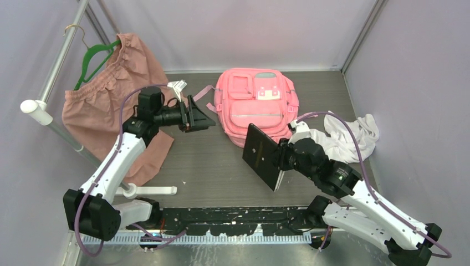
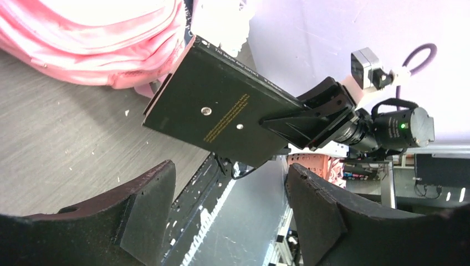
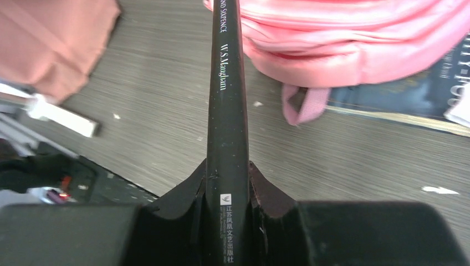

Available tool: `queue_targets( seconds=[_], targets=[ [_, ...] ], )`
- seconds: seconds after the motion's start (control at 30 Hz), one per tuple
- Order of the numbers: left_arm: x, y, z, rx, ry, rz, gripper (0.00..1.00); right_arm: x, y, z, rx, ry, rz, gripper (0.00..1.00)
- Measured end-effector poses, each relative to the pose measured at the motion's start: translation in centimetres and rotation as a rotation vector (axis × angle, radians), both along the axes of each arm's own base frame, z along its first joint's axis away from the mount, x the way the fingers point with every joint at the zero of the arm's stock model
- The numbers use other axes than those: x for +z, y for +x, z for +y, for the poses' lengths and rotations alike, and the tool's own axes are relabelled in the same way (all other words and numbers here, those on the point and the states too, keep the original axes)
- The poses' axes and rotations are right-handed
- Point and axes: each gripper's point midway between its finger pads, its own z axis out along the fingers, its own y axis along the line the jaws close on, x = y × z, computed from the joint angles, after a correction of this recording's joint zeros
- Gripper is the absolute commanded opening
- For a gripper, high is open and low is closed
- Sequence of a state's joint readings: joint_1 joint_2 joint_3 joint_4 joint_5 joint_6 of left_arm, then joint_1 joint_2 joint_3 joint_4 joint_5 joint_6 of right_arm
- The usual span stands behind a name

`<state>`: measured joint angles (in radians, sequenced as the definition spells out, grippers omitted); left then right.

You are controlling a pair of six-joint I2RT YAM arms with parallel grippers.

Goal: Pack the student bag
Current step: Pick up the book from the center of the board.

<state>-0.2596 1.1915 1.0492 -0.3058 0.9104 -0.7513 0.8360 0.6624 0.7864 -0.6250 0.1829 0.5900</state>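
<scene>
The bright pink student bag [image 1: 258, 105] lies flat at the back middle of the table, front pockets up; it also shows in the left wrist view [image 2: 94, 44] and the right wrist view [image 3: 354, 44]. My right gripper [image 1: 282, 158] is shut on a black book [image 1: 263, 156], held on edge above the table just in front of the bag; its spine shows between my fingers [image 3: 227, 111]. My left gripper [image 1: 200, 117] is open and empty, held above the table left of the bag and pointing at the book [image 2: 221, 111].
A dusty-pink garment [image 1: 111, 105] hangs from a green hanger [image 1: 94, 58] on a rack [image 1: 47, 113] at the left. A white cloth [image 1: 349, 136] lies right of the bag. Another dark book [image 3: 399, 100] lies partly under the bag.
</scene>
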Motion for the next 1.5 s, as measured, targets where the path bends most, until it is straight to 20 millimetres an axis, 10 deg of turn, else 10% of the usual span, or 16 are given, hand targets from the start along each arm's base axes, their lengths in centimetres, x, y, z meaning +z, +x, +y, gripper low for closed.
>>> queue_targets(
  seconds=[0.1, 0.47, 0.83, 1.4, 1.5],
  targets=[
    [-0.4, 0.1, 0.0, 0.02, 0.007, 0.065, 0.98, -1.2, -0.1, -1.1, 0.008, -0.104, -0.004, 0.01],
    [-2.0, -1.0, -2.7, 0.113, 0.024, 0.384, 1.0, 0.4, -0.6, 2.7, 0.209, -0.321, -0.181, 0.01],
    [5.5, -0.8, -0.7, 0.218, 0.017, 0.273, 1.0, 3.1, -0.3, 9.5, 0.307, -0.385, -0.424, 0.01],
    [-1.3, -2.4, -0.1, 0.271, 0.091, 0.55, 0.99, 5.9, 0.5, 13.3, 0.219, -0.768, -0.832, 0.01],
    [-1.2, -2.1, -0.2, 0.272, 0.08, 0.538, 0.81, 5.8, 0.2, 14.3, 0.219, -0.813, -0.872, 0.01]
  ],
)
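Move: The right hand already grips the black book, its middle some 4 cm left, 3 cm ahead and 4 cm below, and is taking it to the left gripper, about 22 cm left, 8 cm ahead and 7 cm above. From the left hand the book lies roughly 18 cm right, 5 cm back and 11 cm below, and the backpack 17 cm right, 14 cm ahead and 21 cm below. From the right hand, the blue book is 7 cm right, 8 cm ahead, 20 cm below. The right hand keeps its pinch on the black book and, after a small dip rightward, carries it about 14 cm left and 6 cm up towards the left gripper, rolling its left side down by some 65 degrees as its fingers come nearly level. The left hand spreads its fingers fully, bobs up and back down, and rolls its forward side down about 30 degrees to receive the book's far end. ##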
